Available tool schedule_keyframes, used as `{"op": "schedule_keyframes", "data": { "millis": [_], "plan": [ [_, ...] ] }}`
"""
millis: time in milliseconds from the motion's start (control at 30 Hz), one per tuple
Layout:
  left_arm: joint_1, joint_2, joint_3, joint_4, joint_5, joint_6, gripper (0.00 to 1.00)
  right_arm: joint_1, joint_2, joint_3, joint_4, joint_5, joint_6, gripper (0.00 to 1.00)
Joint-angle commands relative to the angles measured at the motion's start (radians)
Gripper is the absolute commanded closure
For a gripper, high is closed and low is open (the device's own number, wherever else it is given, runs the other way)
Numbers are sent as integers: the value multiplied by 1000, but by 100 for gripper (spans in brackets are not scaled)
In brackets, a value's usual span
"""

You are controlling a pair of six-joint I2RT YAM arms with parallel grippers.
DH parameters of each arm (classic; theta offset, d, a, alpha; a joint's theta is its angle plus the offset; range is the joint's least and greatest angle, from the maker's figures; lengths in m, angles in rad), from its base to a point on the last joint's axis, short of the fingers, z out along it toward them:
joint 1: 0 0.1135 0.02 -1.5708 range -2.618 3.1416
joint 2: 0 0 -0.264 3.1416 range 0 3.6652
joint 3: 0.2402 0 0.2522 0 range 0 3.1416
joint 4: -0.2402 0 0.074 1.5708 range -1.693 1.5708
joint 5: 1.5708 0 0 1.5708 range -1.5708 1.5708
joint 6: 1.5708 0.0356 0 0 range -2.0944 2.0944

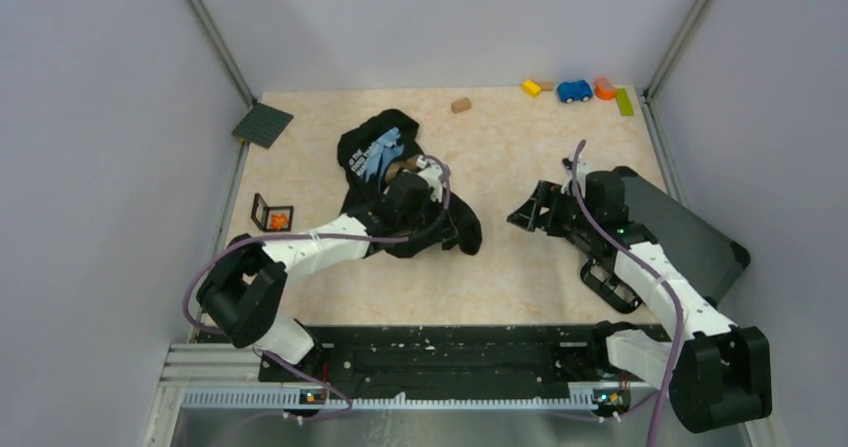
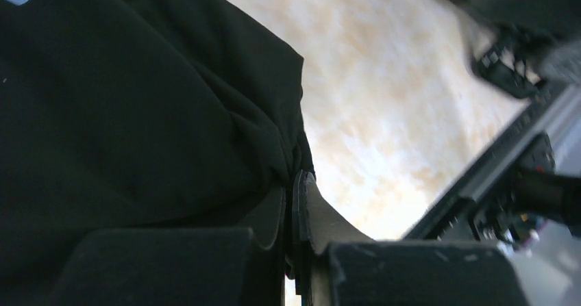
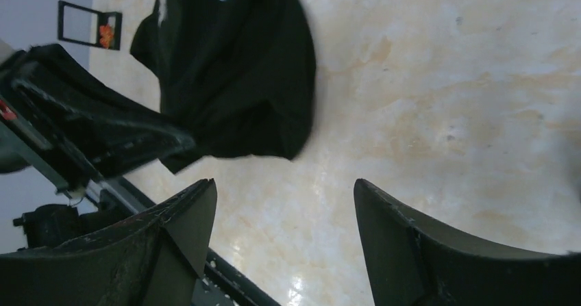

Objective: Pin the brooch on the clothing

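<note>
The clothing (image 1: 380,152) is a black T-shirt with light blue print, lying crumpled in the middle of the table. My left gripper (image 1: 418,195) holds its near part up off the table. In the left wrist view the jaws are pressed together, with a bunched fold of the black clothing (image 2: 137,114) pinched at their tips (image 2: 296,183). The brooch (image 1: 276,222), a tiny orange-red piece, sits inside a small black-framed clear box (image 1: 271,212) left of the shirt, and the brooch (image 3: 105,35) also shows in the right wrist view. My right gripper (image 1: 527,215) hovers open over bare table to the right of the shirt, fingers (image 3: 195,213) wide apart and holding nothing.
A dark grey hard case (image 1: 690,232) lies at the right beside my right arm. A grey baseplate (image 1: 263,124) sits at the back left. Toys line the back edge: a brown block (image 1: 461,105), a yellow block (image 1: 531,88) and a blue car (image 1: 574,91).
</note>
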Motion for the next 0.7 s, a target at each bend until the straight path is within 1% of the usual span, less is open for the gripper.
{"op": "schedule_keyframes", "data": {
  "millis": [0, 33, 100, 167, 233, 300, 367, 467, 567, 667],
  "plan": [
    [-125, -82, -45, 129, 24, -34, 100, 90, 39, 30, 95, 14, 23, 29],
    [-145, -96, -51, 131, 17, -31, 98, 111, 54, 31, 104, 17, 27, 31],
    [-161, -130, -67, 136, 1, -37, 80, 151, 87, 29, 118, 34, 40, 32],
    [-162, -185, -88, 134, -29, -40, 57, 182, 116, 22, 128, 52, 44, 32],
    [-162, -245, -89, 103, -63, -20, 40, 204, 143, 13, 139, 59, 47, 32],
    [-160, -303, -84, 56, -124, -7, 29, 219, 161, 4, 150, 59, 52, 34],
    [-158, -352, -87, -12, -245, -4, 23, 235, 171, -8, 160, 65, 58, 38],
    [-133, -380, -89, -96, -332, 26, 19, 256, 162, -36, 164, 108, 61, 42],
    [-40, -379, -108, -168, -307, -16, 18, 271, 146, -62, 132, 189, 47, 43],
    [76, -401, -193, -144, -226, -80, 18, 279, 135, -70, 88, 272, 33, 44]
  ]
}}
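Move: My left hand already pinches the clothing, with the bare table I drag it to some 8 cm back, 5 cm right and 9 cm below. The blue print lies about 16 cm ahead of my left hand and 14 cm to its left, and the box with the orange brooch about 4 cm ahead, 38 cm left. From my open right hand, the clothing's right end is roughly 7 cm left, 4 cm back and 10 cm down; the case handle is about 21 cm right, 14 cm back. I pull the pinched cloth back and right about 7 cm with my left hand, then open wide, let go and lift some 9 cm, swinging left and forward over the clothing with my fingers tilting up. Meanwhile my right hand goes left, then down and slightly back, about 6 cm each way, towards the clothing's right end, its open fingers narrowing partway. ##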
